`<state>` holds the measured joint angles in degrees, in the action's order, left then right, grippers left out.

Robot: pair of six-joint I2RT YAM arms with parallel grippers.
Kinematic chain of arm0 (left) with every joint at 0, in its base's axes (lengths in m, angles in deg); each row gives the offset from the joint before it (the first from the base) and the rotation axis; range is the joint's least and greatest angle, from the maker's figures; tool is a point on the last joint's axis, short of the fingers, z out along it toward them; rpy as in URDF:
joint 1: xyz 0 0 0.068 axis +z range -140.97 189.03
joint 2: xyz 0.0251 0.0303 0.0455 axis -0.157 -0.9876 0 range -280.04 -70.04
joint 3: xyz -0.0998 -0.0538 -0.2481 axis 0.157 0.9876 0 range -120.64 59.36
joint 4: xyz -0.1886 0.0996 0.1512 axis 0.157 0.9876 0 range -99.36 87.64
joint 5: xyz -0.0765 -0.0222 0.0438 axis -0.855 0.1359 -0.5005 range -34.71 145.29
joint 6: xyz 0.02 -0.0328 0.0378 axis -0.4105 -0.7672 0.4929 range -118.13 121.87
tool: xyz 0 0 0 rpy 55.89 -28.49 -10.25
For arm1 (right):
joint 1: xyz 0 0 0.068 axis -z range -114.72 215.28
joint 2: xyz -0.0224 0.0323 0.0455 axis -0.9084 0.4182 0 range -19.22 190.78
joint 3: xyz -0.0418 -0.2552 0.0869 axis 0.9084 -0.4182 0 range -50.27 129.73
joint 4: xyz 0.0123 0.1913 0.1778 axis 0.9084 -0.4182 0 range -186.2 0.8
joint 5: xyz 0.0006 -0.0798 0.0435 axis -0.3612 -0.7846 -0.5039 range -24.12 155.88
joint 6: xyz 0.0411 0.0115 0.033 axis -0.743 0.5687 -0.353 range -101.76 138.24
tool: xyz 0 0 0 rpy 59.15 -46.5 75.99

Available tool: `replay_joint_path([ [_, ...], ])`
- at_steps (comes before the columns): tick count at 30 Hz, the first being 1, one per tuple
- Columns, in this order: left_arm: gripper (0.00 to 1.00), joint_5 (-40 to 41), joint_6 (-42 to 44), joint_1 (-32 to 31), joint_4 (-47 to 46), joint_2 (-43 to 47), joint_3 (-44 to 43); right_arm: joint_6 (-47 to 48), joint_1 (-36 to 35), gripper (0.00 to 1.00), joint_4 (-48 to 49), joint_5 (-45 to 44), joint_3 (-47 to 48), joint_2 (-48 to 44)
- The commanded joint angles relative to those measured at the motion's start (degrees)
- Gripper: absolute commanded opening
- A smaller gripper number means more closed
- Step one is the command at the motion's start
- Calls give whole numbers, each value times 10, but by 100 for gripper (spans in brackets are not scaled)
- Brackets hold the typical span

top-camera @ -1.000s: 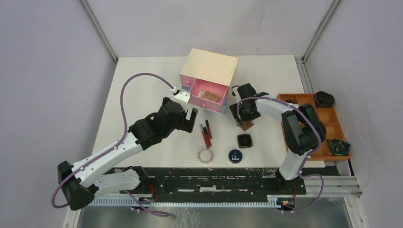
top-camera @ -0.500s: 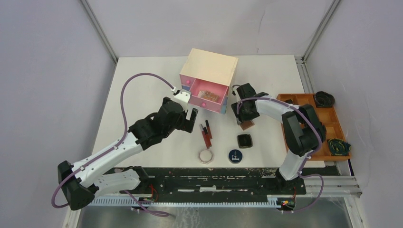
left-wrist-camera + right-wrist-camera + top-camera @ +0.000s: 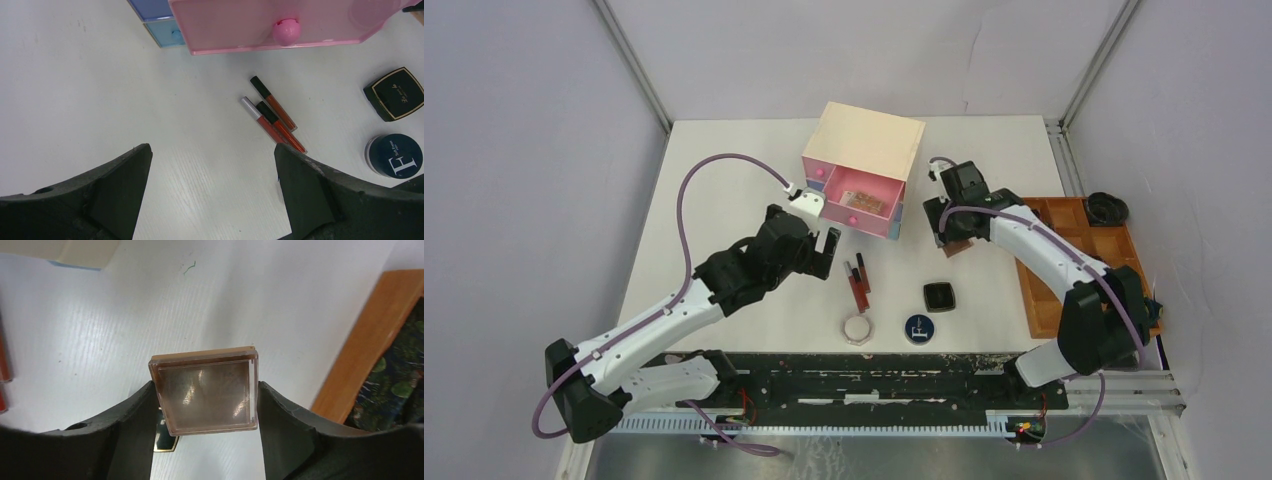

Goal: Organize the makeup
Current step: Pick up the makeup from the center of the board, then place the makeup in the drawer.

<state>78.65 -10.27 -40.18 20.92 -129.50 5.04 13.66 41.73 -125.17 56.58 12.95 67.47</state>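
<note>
My right gripper [image 3: 953, 238] [image 3: 205, 407] is shut on a brown square compact [image 3: 958, 248] [image 3: 205, 390], held above the table to the right of the open pink drawer [image 3: 848, 219]. A colourful palette [image 3: 862, 203] lies in that drawer. My left gripper [image 3: 828, 246] [image 3: 212, 165] hangs open over bare table, left of three slim red tubes [image 3: 857, 279] [image 3: 272, 117]. Nearer the front are a black square compact [image 3: 938, 296] [image 3: 395, 93], a round dark-blue compact [image 3: 917, 328] [image 3: 395, 156] and a pale octagonal jar [image 3: 858, 329].
The beige drawer box [image 3: 869, 145] stands at the back centre, with purple and blue drawers [image 3: 160, 20] under the pink one. An orange-brown tray [image 3: 1031, 280] [image 3: 370, 335] with dark coiled items [image 3: 1136, 308] lies at the right edge.
The right gripper has closed on the brown compact and carried it up and toward the back right; its arm has swung out. The left arm has not moved.
</note>
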Motion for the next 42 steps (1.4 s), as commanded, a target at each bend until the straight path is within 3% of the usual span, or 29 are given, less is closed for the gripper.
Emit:
replay_joint_path([
  [1,99,2,-17,3,-14,20,1,-6,-2,8,-60,-6,71,-58],
  [10,99,1,-18,3,-9,20,-1,-11,-2,7,-103,56,214,-87],
  [24,99,8,-26,4,-4,40,7,-33,-62,3,-68,192,425,40],
  [30,99,11,-31,4,3,49,11,-36,-87,4,-42,208,452,96],
  [42,99,12,-37,5,-6,43,22,-37,-123,7,-14,211,393,111],
])
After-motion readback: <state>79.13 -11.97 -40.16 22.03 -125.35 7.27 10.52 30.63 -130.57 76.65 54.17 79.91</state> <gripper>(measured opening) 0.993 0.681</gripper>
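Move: The brown palette is already held in the right fingers, clear of the table. The open pink drawer it is bound for lies about 20 cm to that hand's left, 8 cm ahead and some 4 cm higher. The black compact stands about 11 cm back, 3 cm left and 9 cm below; the lip tubes are about 22 cm left, 7 cm back and 9 cm down. From the left hand the drawer lies some 15 cm ahead, 13 cm right and 6 cm below. The palette, kept pinched in the right hand, is first lifted steeply, about 22 cm, then swung some 19 cm left and slightly forward over the open pink drawer, sinking about 4 cm towards the end. On the way the wrist turns counter-clockwise by some 20 degrees, and the hand's left side rolls up and its fingertips swing somewhat forward. ##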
